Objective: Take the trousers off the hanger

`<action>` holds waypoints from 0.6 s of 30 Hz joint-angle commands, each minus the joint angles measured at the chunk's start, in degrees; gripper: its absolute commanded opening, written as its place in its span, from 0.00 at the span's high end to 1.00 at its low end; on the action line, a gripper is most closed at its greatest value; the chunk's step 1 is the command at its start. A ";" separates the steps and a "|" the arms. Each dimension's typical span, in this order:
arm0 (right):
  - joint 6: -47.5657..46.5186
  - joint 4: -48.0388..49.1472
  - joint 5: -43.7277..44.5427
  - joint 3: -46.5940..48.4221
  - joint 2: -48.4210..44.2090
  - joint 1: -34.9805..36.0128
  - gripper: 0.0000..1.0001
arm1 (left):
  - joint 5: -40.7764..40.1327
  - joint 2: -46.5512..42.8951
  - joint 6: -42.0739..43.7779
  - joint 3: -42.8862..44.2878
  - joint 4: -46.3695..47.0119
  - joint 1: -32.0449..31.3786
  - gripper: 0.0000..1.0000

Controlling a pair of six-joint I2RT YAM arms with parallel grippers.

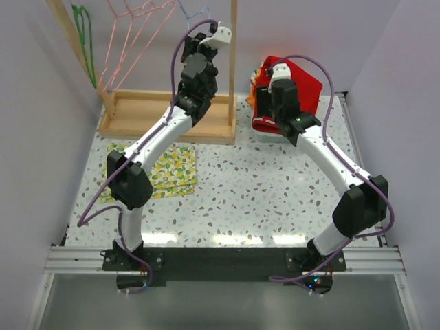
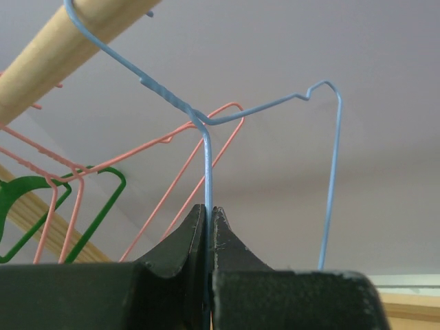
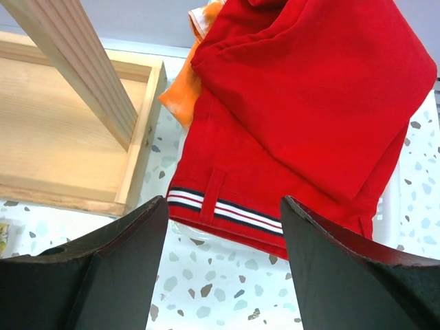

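Note:
The red trousers lie in a heap at the back right of the table, on top of an orange patterned garment. In the right wrist view the red trousers show a striped hem. My right gripper is open and empty just in front of that hem. My left gripper is raised at the rack and shut on the wire of a bare blue hanger that hooks over the wooden rail. The blue hanger also shows in the top view. The green trousers are out of view.
A wooden rack with a tray base and upright post stands at the back left. Bare pink hangers and a green hanger hang on it. A yellow lemon-print cloth lies flat near the left arm.

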 commanded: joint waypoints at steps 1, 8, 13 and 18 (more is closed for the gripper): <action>-0.14 1.70 -0.38 -0.72 -0.58 0.05 0.30 | 0.66 0.26 -4.02 0.30 -0.42 0.38 1.00; 0.39 1.18 -0.65 0.59 0.65 0.05 0.28 | -2.77 -3.77 -6.83 -4.87 -3.06 -0.15 0.97; 0.91 0.57 -0.91 0.68 0.82 0.14 0.27 | -2.51 -11.51 -12.10 -12.26 -5.69 -0.67 0.46; 1.97 0.30 -1.00 -0.11 0.21 0.05 0.26 | -3.39 -19.05 -18.61 -20.70 -9.47 -1.03 0.01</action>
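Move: The left fingers still pinch the blue hanger's near wire, its hook already round the wooden rail, which passes about 10 cm above them and roughly level fore and aft. The pink hangers hang about 13 cm to the left, no farther out and at about hand height; the top of the right post is some 11 cm right, level fore and aft, 10 cm up. From the right hand the rail's hook spot lies about 25 cm left, 6 cm ahead and 28 cm up. The left fingers keep hold of the blue hanger's wire while the hand settles about 1.5 cm down below the rail, then spread nearly fully and let go. Opening, the hand backs off some 4 cm towards the base, sinking a further 2.5 cm and drifting about 2 cm left, its tips dipping a little. ##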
